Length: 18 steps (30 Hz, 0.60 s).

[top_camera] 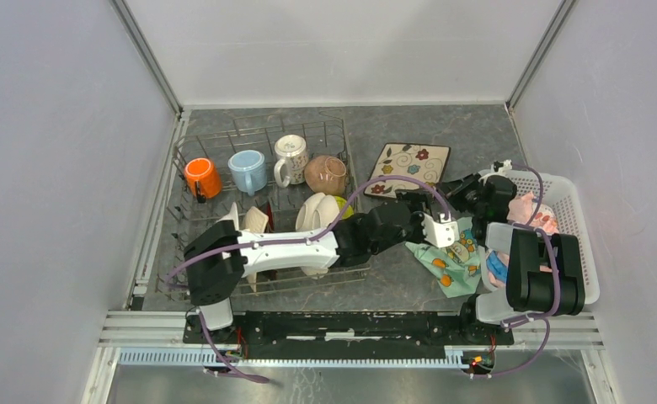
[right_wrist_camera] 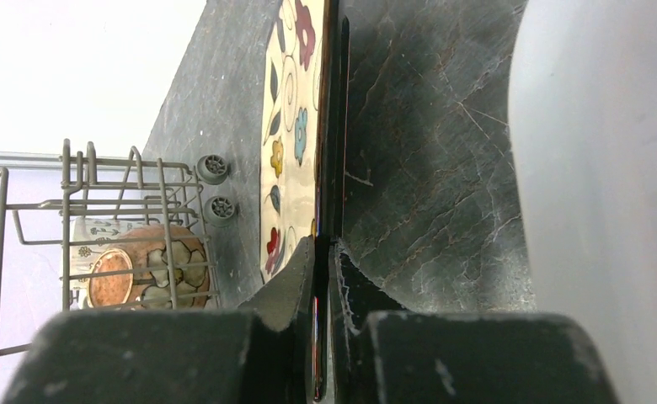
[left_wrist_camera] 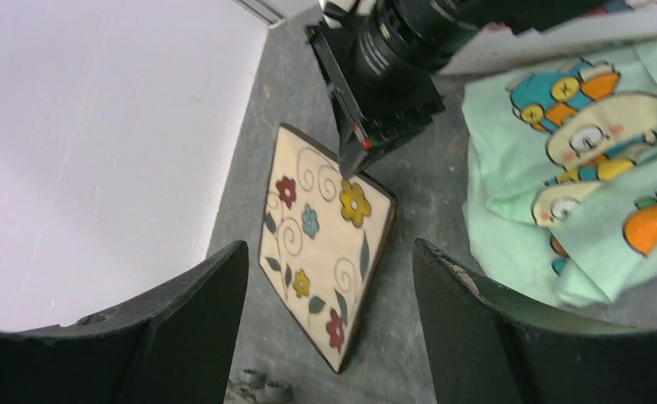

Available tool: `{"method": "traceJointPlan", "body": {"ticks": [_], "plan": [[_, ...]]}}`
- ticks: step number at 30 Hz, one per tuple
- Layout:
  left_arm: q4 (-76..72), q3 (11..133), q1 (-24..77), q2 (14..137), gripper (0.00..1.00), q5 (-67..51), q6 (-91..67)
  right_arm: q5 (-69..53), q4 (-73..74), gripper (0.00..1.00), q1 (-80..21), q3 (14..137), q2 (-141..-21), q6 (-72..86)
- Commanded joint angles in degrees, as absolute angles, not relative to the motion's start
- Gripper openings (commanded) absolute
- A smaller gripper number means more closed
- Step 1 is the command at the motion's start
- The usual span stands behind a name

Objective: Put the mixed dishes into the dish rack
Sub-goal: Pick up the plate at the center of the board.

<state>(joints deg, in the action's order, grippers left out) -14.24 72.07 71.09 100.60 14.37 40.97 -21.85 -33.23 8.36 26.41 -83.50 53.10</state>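
A cream square plate with painted flowers (top_camera: 408,168) (left_wrist_camera: 325,244) lies right of the dish rack (top_camera: 192,151). It is tilted, one edge off the table. My right gripper (top_camera: 460,190) (right_wrist_camera: 325,252) is shut on its thin edge (right_wrist_camera: 329,126); its tip (left_wrist_camera: 355,156) shows on the plate's far edge in the left wrist view. My left gripper (top_camera: 416,202) (left_wrist_camera: 329,278) is open just short of the plate's near corner and touches nothing. In the rack stand an orange mug (top_camera: 201,178), a light-blue mug (top_camera: 248,171), a white patterned mug (top_camera: 291,158), a brown patterned bowl (top_camera: 326,175) (right_wrist_camera: 136,273) and cream plates (top_camera: 317,210).
A teal patterned cloth (top_camera: 447,263) (left_wrist_camera: 578,194) lies under and right of my left gripper. The white perforated basket (top_camera: 576,220) (right_wrist_camera: 603,168) stands close on the right, a pink cloth (top_camera: 531,210) inside it. The rack's corner wheels (right_wrist_camera: 214,189) are left of the plate.
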Motion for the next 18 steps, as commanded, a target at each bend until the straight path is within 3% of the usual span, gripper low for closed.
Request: {"method": "traceJointPlan", "body": {"ticks": [1, 12, 18], "plan": [[-17.17, 73.30, 71.14, 109.31, 0.76, 14.98, 45.85, -26.91, -40.62, 0.00, 9.54, 27.01, -81.46, 53.80], [-17.39, 79.51, 71.35, 115.01, 0.74, 11.75, 45.92, -27.91, -41.43, 0.00, 9.70, 27.95, -82.69, 53.96], [-16.34, 82.80, 72.73, 118.78, 0.72, 16.28, 51.10, -28.59, -41.42, 0.00, 9.75, 28.12, -83.10, 53.92]]}}
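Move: The flowered plate, its near right corner already pinched by the right gripper, has its middle about 9 cm ahead of the left hand, 3 cm to its right and 12 cm below. The green towel lies roughly 11 cm back and 11 cm right of the left hand, 16 cm lower; the brown bowl in the rack, 18 cm left and 8 ahead. From the right hand the plate's middle is some 4 cm ahead, 8 left and slightly below. To the right and down, about 4 cm each way with a slight reach forward, the left hand closes in on the near side of the plate beside the right gripper. Its fingers stay wide open and the wrist rolls only about 5 degrees. The right hand stays in place, keeping its pinch on the plate's corner. ##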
